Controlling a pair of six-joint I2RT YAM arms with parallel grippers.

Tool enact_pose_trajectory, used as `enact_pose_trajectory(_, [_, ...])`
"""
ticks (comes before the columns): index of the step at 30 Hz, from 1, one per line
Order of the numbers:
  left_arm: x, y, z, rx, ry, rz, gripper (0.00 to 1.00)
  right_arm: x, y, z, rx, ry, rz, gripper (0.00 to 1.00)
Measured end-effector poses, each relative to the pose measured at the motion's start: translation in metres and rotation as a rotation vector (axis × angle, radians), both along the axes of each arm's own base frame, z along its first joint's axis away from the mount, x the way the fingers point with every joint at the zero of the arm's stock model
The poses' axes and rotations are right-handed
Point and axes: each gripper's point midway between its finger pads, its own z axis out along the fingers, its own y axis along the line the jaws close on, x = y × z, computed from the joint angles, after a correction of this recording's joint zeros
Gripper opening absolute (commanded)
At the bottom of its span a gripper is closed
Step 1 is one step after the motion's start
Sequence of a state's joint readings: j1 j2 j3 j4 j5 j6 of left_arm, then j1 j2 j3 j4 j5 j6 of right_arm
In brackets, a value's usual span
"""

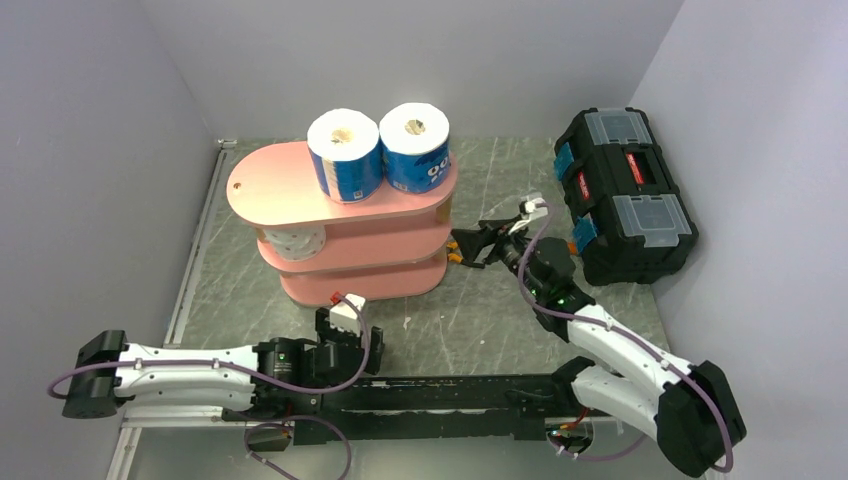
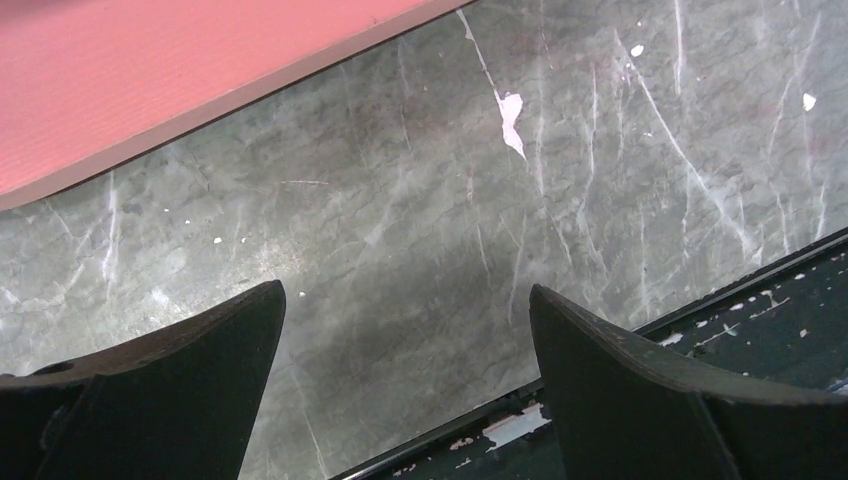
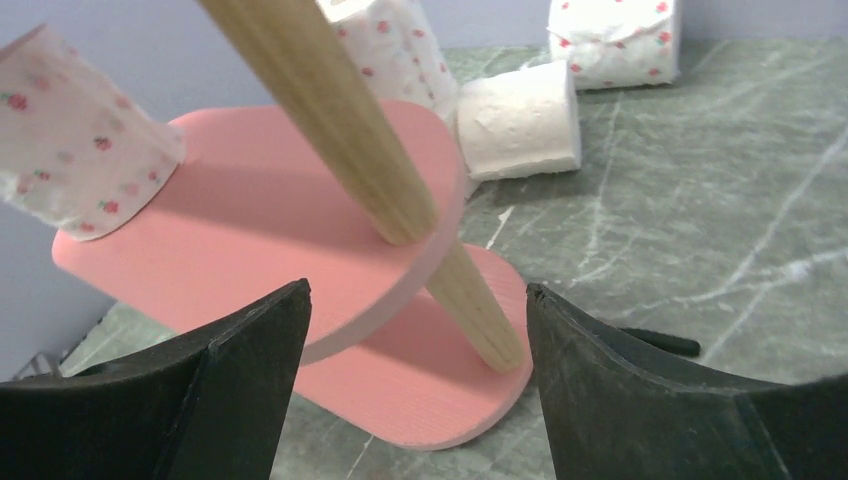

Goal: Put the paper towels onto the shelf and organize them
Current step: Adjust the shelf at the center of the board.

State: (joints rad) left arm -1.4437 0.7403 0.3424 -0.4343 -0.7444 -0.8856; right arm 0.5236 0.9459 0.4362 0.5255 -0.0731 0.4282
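The pink shelf [image 1: 300, 185] stands mid-table. Two blue-wrapped paper towels [image 1: 345, 157] [image 1: 415, 148] stand side by side at the right end of its top board. A speckled roll [image 1: 293, 243] lies on the middle board, seen also in the right wrist view as the speckled roll [image 3: 85, 150]. Behind the shelf there are a plain white roll [image 3: 520, 120] and two more speckled rolls [image 3: 615, 35] [image 3: 400, 50]. My right gripper [image 1: 462, 247] [image 3: 418, 290] is open and empty, facing the shelf's right end and a wooden post [image 3: 350, 130]. My left gripper [image 1: 338, 325] [image 2: 405, 290] is open over bare table in front of the shelf.
A black toolbox [image 1: 622, 195] sits at the right against the wall. A black rail [image 2: 700, 340] runs along the near table edge under the arms. Grey walls close in the left, back and right sides.
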Motion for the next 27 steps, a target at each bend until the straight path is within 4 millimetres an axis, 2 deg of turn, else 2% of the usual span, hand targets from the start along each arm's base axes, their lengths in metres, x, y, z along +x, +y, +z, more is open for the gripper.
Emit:
enact_pose_trajectory(5, [-0.001, -0.004, -0.004, 0.018, 0.004, -0.023, 0.99, 0.003, 0.024, 0.010, -0.051, -0.059, 0.085, 0.78])
enact_pose_trajectory(10, [-0.002, -0.008, -0.007, 0.034, 0.006, -0.039, 0.99, 0.021, 0.042, 0.021, -0.074, -0.097, 0.098, 0.73])
enact_pose_trajectory(16, [-0.004, -0.009, -0.017, 0.086, 0.012, -0.061, 0.99, 0.044, 0.057, 0.017, -0.098, -0.105, 0.099, 0.67])
enact_pose_trajectory(22, [-0.005, -0.010, -0.023, 0.134, 0.016, -0.078, 0.99, 0.053, 0.076, 0.013, -0.100, -0.109, 0.143, 0.53])
enact_pose_trajectory(27, [-0.004, -0.014, -0.023, 0.156, 0.017, -0.080, 0.99, 0.064, 0.089, 0.011, -0.108, -0.116, 0.155, 0.46])
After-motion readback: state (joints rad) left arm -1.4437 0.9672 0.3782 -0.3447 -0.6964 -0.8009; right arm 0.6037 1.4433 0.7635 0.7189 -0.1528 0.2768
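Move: The upper post at the shelf's right end stands about 7 cm ahead of the right hand and 9 cm to its left, its middle roughly level with the hand. The right blue towel roll, on the top board, is some 6 cm ahead, 14 cm left and 15 cm up; the pliers lie on the table about 9 cm ahead, 1 cm right and 21 cm below. From the left hand the post is roughly 23 cm ahead, 25 cm right and 17 cm higher. Rising a couple of centimetres at first, the right hand goes left and then forward-left, about 9 cm left and 6 cm forward in all, in under the top board to the shelf's right-end upper post, while the wrist turns some 10 degrees and the open fingers close to about half, bringing the post between them with the right finger seeming to touch its side. The empty left hand sinks about 2 cm over the table in front of the shelf, rolling slightly, its fingers staying wide open. ##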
